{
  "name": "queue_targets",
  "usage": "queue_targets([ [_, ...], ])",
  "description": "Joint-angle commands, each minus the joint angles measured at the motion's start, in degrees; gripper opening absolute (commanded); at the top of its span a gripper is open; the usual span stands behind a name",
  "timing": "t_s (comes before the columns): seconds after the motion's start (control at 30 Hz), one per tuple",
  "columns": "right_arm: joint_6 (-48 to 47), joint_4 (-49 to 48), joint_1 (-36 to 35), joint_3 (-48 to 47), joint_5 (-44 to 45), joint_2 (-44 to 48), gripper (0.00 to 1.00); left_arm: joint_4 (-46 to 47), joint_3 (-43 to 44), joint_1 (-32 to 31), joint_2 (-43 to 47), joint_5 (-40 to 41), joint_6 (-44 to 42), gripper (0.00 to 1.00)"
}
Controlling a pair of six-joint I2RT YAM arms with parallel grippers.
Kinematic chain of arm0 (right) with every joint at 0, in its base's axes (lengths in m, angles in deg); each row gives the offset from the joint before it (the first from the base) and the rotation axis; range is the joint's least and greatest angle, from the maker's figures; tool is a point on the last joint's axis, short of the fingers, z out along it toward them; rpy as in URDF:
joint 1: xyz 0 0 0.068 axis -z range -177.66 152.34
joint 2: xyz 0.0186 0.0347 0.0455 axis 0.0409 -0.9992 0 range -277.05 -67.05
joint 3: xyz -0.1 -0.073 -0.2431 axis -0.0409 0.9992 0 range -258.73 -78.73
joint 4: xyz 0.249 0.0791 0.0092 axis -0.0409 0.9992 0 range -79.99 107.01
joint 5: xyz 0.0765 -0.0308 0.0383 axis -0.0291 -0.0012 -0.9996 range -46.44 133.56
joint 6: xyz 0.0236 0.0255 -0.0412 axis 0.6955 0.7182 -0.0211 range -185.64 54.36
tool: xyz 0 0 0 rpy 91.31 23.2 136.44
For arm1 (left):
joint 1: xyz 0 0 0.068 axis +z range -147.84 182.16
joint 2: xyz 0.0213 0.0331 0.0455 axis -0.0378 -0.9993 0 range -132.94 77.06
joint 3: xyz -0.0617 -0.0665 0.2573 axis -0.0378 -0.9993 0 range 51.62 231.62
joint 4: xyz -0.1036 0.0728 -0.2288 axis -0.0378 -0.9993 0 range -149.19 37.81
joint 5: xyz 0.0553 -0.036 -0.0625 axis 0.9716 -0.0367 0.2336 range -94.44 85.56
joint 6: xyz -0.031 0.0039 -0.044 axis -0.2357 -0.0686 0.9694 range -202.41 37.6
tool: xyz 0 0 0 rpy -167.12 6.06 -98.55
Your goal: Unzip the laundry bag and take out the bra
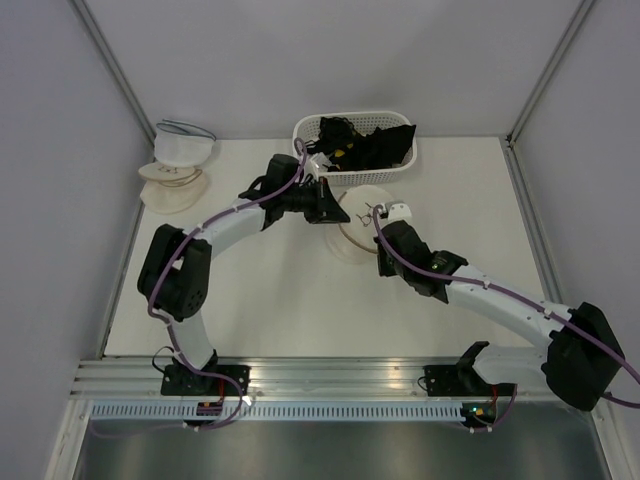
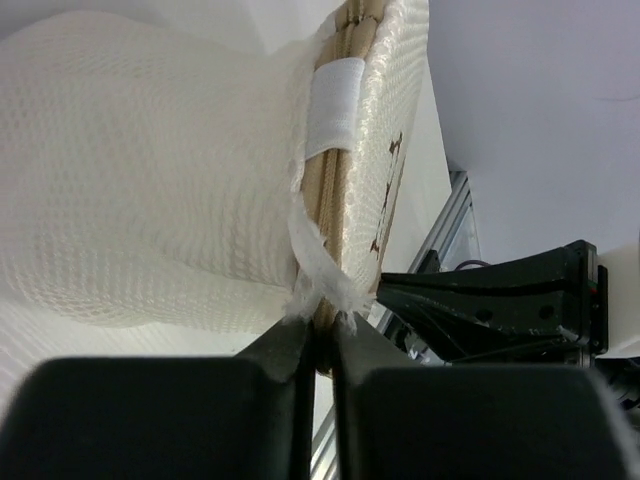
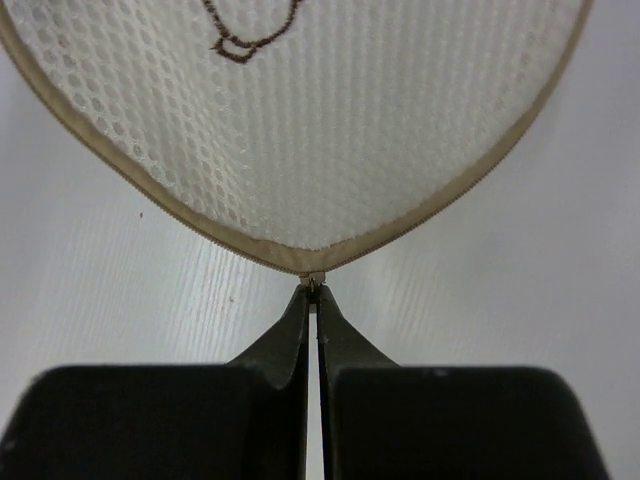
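Observation:
The laundry bag (image 1: 358, 228), a round cream mesh pouch with a tan zip rim, is held up above the middle of the table between both arms. In the left wrist view the laundry bag (image 2: 150, 190) stands on edge, and my left gripper (image 2: 320, 322) is slightly open at its rim at a frayed white tab (image 2: 322, 265). From above, the left gripper (image 1: 338, 212) meets the bag's left side. My right gripper (image 3: 313, 296) is shut on the small metal zip pull (image 3: 313, 281) at the bag's near edge (image 3: 300, 150); from above the right gripper (image 1: 378, 216) is at its right side. The bra is hidden.
A white slotted basket (image 1: 400, 165) holding black garments (image 1: 362, 142) stands just behind the bag. Stacked cream and white dome pouches (image 1: 175, 170) lie at the back left. Enclosure walls ring the table, and an aluminium rail (image 1: 330, 375) runs along the near edge.

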Motion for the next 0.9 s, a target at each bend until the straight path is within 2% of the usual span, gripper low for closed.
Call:
queue_targets([
  [0.0, -1.0, -1.0, -0.1, 1.7, -6.1, -0.4, 0.00, -1.4, 3.9, 0.8, -2.4, -1.5, -5.6, 0.17],
  [0.03, -0.7, -1.5, -0.1, 1.9, -6.8, -0.8, 0.01, -1.5, 3.5, 0.8, -2.3, -0.3, -4.7, 0.40],
  [0.1, -0.4, -3.2, -0.1, 2.3, -8.1, -2.3, 0.00, -1.6, 2.0, 0.8, -1.3, 1.7, -3.6, 0.59],
  [0.13, -0.1, -3.8, -0.1, 2.6, -9.4, -3.2, 0.00, -1.7, -0.6, 0.7, 0.6, 5.4, -2.0, 0.74],
  [0.2, 0.3, -5.8, -0.2, 2.8, -11.5, -4.4, 0.01, -1.7, -5.6, 0.7, 3.3, 11.5, -0.3, 0.89],
  [0.3, 0.4, -8.5, -0.2, 3.0, -14.0, -6.2, 0.00, 0.1, -12.9, 0.6, 10.2, 15.8, 4.0, 0.94],
  [0.4, 0.4, -12.5, -0.2, 3.6, -18.9, -6.6, 0.00, 5.5, -19.8, -0.3, 16.0, 15.4, 9.1, 0.97],
  [0.5, 0.0, -15.9, -0.2, 4.0, -23.3, -6.6, 0.00, 7.5, -23.0, -3.0, 18.5, 15.2, 12.6, 0.98],
  [0.73, -0.3, -18.4, -0.1, 4.2, -27.9, -6.3, 0.00, 13.2, -24.6, -8.3, 17.0, 16.1, 17.3, 0.99],
  [0.87, -0.3, -18.1, -0.1, 4.6, -27.7, -5.0, 0.00, 13.0, -23.8, -9.5, 15.1, 16.9, 17.3, 0.93],
])
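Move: The zip end to reach, pinched in the right fingers, lies about 8 cm back, 7 cm to the right and 5 cm below the left hand, which still grips the zip farther along the bag's rim. The embroidered panel's middle is roughly 5 cm to the left hand's right, level fore-and-aft and some 3 cm lower; the white basket is about 17 cm ahead, 1 cm right and 9 cm lower. For the right hand, the zip end is right in its grip. The left fingers let go of the zip by opening wide; that hand dips and swings left off the rim, then comes back about 8 cm and in again to the right, towards the zip end, ending some 3 cm lower with the fingers spread. The right hand keeps its pinch and brings the zip end about 8 cm left, a little back and down, swivelling some 20 degrees counter-clockwise. ##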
